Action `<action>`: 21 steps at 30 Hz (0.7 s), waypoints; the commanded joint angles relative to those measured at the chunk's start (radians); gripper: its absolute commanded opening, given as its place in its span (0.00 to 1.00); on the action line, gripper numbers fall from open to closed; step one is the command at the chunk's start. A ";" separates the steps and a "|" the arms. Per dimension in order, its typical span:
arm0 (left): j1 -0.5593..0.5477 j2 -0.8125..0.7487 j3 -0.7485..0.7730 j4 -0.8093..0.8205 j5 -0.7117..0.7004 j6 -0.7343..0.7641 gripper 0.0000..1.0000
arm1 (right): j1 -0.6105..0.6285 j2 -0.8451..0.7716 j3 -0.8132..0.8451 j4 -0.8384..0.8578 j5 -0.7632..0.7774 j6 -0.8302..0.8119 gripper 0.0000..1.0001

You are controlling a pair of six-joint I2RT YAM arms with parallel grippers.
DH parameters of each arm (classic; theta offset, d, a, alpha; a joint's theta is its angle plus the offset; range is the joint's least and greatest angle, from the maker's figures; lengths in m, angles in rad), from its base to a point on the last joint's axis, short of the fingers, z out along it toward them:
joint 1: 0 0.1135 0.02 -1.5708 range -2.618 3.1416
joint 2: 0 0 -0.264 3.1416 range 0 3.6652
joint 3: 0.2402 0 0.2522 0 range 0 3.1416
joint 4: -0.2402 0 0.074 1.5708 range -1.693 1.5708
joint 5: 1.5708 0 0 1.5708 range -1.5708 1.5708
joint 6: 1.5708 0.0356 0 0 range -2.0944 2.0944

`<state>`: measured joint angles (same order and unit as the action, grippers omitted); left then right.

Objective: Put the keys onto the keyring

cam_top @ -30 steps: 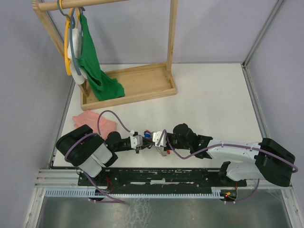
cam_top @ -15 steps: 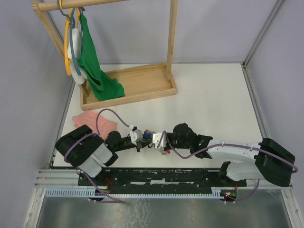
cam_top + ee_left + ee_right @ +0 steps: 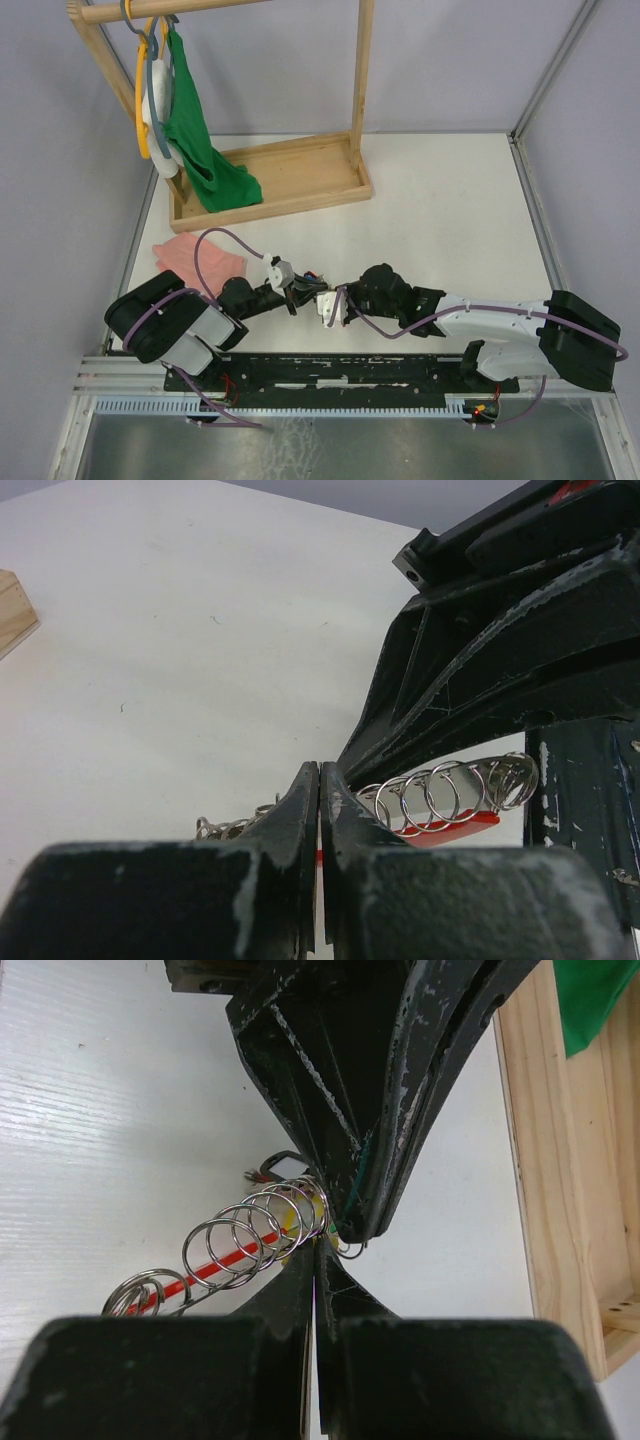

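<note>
The keyring (image 3: 250, 1241) is pulled out into a row of silver coils, which also show in the left wrist view (image 3: 440, 794). A red tag (image 3: 450, 830) lies under the coils. My right gripper (image 3: 315, 1248) is shut at the coil's upper end, where a yellow tag (image 3: 300, 1222) sits by its tips. My left gripper (image 3: 320, 780) is shut too, tip to tip with the right one. A thin green edge (image 3: 364, 1155) shows between the left gripper's fingers. In the top view both grippers (image 3: 294, 287) (image 3: 320, 300) meet over the bunch (image 3: 311, 279) near the table's front edge.
A pink cloth (image 3: 200, 255) lies just behind the left arm. A wooden rack with a tray base (image 3: 300, 195) stands at the back left, with a green garment (image 3: 205, 150) and hangers on it. The tray's wall (image 3: 560, 1160) is behind the right gripper.
The left gripper has swung up and back. The right gripper has turned but hardly moved, and the bunch is still between them. Both grippers stay shut.
</note>
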<state>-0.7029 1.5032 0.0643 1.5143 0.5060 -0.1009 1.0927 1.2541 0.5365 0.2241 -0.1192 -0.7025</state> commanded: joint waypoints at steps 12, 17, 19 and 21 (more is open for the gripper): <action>0.002 0.003 -0.014 0.119 0.051 0.018 0.22 | 0.008 -0.062 0.128 -0.257 0.047 -0.162 0.01; 0.005 -0.061 -0.010 0.035 0.046 0.060 0.27 | 0.008 -0.064 0.155 -0.295 0.048 -0.198 0.01; 0.006 -0.112 0.008 -0.060 0.053 0.086 0.29 | 0.010 -0.068 0.163 -0.298 0.041 -0.206 0.01; 0.006 -0.172 0.029 -0.198 0.056 0.120 0.29 | 0.013 -0.068 0.170 -0.294 0.040 -0.215 0.01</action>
<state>-0.7017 1.4300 0.0570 1.4643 0.5354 -0.0841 1.0977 1.2137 0.6495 -0.0765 -0.0746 -0.8818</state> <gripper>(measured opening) 0.285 0.012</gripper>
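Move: The fingertips of the two hands almost meet at the wire end of the coiled keyring. The keyring's middle lies some 4 cm back and 2 cm right of the left hand, a little lower; from the right hand it is about 4 cm back, neither left nor right, a little below. The yellow key sits about 1 cm back, 1 cm right and 1 cm below the left hand; the black key hangs about 1 cm back of it and 4 cm down. The left fingers part to about a quarter open around the keyring's wire end, giving up their pinch while the hand holds nearly still, easing slightly back and only at the last rising about 1 cm. The right hand keeps its fingers shut on the wire end and draws about 2 cm to the right, away from the left hand, rising slightly and rolling its left side down some 10 degrees. ##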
